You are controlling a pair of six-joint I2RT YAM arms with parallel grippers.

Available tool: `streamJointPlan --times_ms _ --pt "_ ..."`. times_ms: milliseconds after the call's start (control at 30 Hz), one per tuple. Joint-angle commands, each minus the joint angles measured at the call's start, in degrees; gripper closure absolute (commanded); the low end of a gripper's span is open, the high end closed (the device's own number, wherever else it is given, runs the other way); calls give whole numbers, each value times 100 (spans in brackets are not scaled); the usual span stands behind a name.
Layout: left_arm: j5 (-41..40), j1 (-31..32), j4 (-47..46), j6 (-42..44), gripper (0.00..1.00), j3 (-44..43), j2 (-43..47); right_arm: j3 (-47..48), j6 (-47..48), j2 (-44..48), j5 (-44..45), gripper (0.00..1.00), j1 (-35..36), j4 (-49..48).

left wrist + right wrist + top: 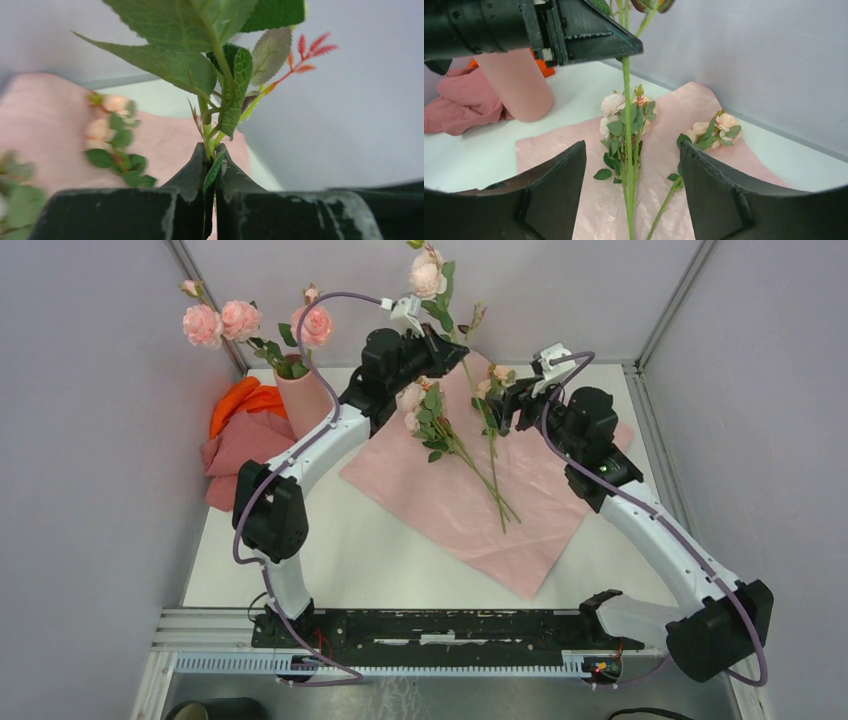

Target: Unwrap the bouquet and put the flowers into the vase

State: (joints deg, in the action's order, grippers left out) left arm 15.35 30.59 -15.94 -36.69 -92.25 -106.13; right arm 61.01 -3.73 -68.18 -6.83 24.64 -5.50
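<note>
The pale pink vase (303, 398) stands at the back left with several pink roses (222, 322) in it. My left gripper (447, 348) is raised over the table's back and is shut on the green stem (209, 134) of one flower, whose bloom (427, 276) stands high above it. That stem (626, 95) hangs down in front of my right gripper (631, 165), which is open and touches nothing. Three more flowers (432, 425) lie on the bouquet's pink sheet (470, 510), spread flat. The vase (519, 87) also shows in the right wrist view.
Salmon-pink (235, 455) and orange (243, 400) cloths lie bunched left of the vase. Grey walls close in the back and both sides. White table (330, 550) runs from the pink sheet to the arm bases.
</note>
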Motion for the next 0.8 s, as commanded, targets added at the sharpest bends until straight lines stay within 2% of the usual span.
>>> streamJointPlan --times_ms 0,133,467,633,767 --pt "-885 -339 930 1358 98 -670 554 -226 63 503 285 25 -3 -248" --pt "-1720 -365 1487 2262 98 -917 950 -376 126 603 524 25 -11 -302" --pt "-3577 -376 2362 4056 98 -1537 1836 -345 99 269 349 25 -11 -312" --pt "-4111 -449 2517 4473 98 -1704 2325 -346 83 161 315 25 -9 -346" --pt "-4693 -646 2349 4739 98 -1491 2681 -336 56 80 248 25 -7 -373"
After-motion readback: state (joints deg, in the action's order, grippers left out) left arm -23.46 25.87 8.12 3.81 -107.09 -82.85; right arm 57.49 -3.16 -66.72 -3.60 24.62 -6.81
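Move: Left of the left hand, which already holds a rose by its stem, the vase stands some 35 cm away and about level in reach, its middle roughly 20 cm lower. The red cloth lies about 14 cm left of it. Nearly right under this hand, some 32 cm down, lies the left bunch of flowers; the right bunch is about 5 cm ahead and 8 cm right of the hand. From the right hand, the vase is some 43 cm left, 8 cm ahead and 20 cm down. Swinging left about 24 cm and rising about 21, the left hand brings the held rose across towards the vase side; it first pushes forward a few centimetres, then draws back about 9. Its wrist turns counter-clockwise some 50 degrees and tips up until the closed fingers point ahead. The open right hand, holding nothing, backs off and rises slightly, then sinks about 3.5 cm. ##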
